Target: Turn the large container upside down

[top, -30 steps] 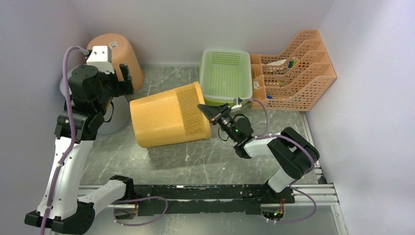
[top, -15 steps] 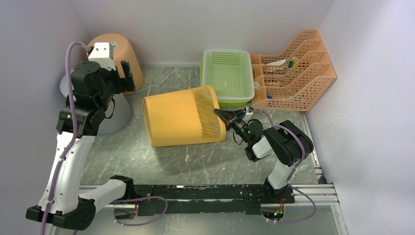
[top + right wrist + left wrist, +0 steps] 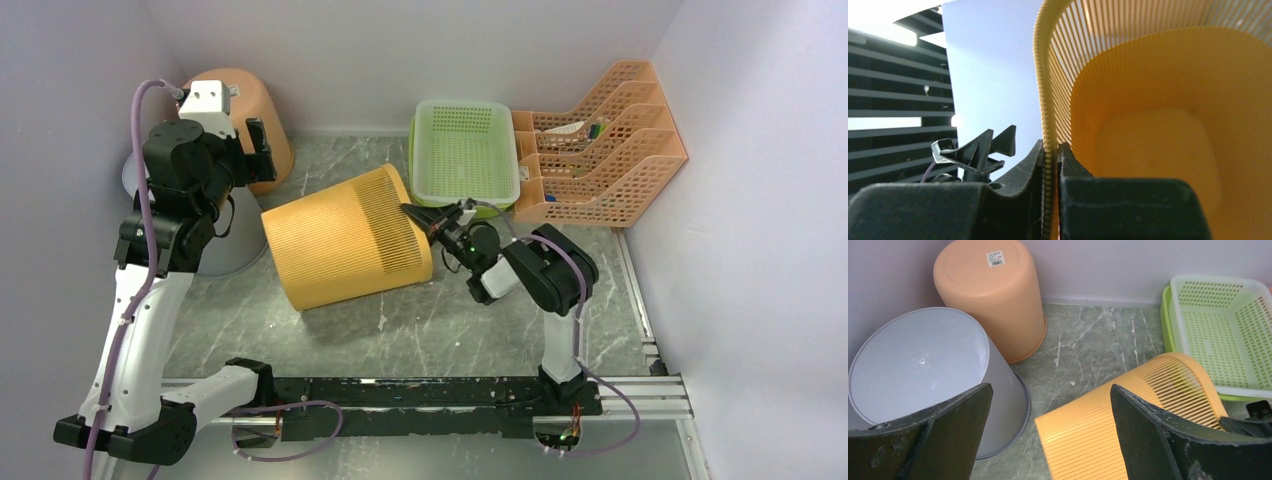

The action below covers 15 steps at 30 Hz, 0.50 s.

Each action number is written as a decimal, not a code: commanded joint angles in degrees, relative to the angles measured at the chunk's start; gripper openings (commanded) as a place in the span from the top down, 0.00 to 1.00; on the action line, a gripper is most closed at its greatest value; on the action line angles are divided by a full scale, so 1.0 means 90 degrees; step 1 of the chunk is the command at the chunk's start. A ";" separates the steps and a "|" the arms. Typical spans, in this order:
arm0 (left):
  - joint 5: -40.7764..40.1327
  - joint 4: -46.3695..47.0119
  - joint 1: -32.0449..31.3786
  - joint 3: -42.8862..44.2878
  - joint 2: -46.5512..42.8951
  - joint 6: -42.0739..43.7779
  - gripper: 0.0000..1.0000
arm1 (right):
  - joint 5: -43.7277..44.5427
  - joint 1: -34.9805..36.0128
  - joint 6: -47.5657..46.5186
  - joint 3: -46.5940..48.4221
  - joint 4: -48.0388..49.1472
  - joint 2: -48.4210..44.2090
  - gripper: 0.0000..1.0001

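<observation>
The large container is a yellow ribbed bin (image 3: 345, 238) lying tilted on its side mid-table, its open mouth facing right. My right gripper (image 3: 422, 221) is shut on the bin's rim (image 3: 1045, 100), one finger outside and one inside; the right wrist view looks into the bin's yellow inside (image 3: 1158, 150). My left gripper (image 3: 255, 155) is open and empty, raised at the left above the bin's closed end. The bin also shows in the left wrist view (image 3: 1128, 425), between and below the spread fingers (image 3: 1148, 435).
An orange bin (image 3: 245, 115) and a grey bin (image 3: 235, 235) stand upside down at the back left. A green basket (image 3: 463, 155) and an orange file rack (image 3: 600, 150) stand at the back right, close behind the yellow bin's mouth.
The yellow bin has swung: its mouth came down and moved back left after shifting right. My right wrist has rotated and moved left with the rim. My left arm barely moved.
</observation>
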 commanded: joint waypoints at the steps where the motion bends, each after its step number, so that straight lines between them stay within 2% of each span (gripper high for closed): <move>1: -0.0112 -0.0013 -0.0019 0.0363 0.0068 0.0121 0.00 | -0.0141 0.0526 0.0093 0.0289 0.1737 0.1119 1.00; 9: -0.0138 -0.0228 -0.0019 0.0853 0.0215 0.0120 0.00 | 0.0084 0.1182 0.0919 0.1809 0.1748 0.1245 1.00; 12: -0.0151 -0.0285 -0.0019 0.0938 0.0256 0.0120 0.00 | 0.0244 0.1293 0.1068 0.1921 0.1748 0.1077 1.00; 15: -0.0123 -0.0273 -0.0019 0.0879 0.0240 0.0099 0.01 | 0.0305 0.1237 0.1041 0.1599 0.1740 0.0952 1.00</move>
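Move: The right hand still grips the yellow container by its upper rim. The container's middle is about 13 cm to the hand's left, 3 cm back and 8 cm lower. The grey container stands upside down some 42 cm left and 4 cm ahead; the orange one, about 38 cm left and 26 cm ahead. The green basket is roughly 13 cm right and 21 cm ahead. From the raised left hand, the yellow container lies about 19 cm right, level with it fore and aft, and 31 cm down. Keeping its pinch on the rim, the right hand swings the yellow container about 10 cm left towards the grey one and raises the rim some 5 cm, easing back a little late on. Its wrist turns about 10 degrees counter-clockwise while its left side rises by as much. The open left hand, clear above, lifts roughly 3 cm. ##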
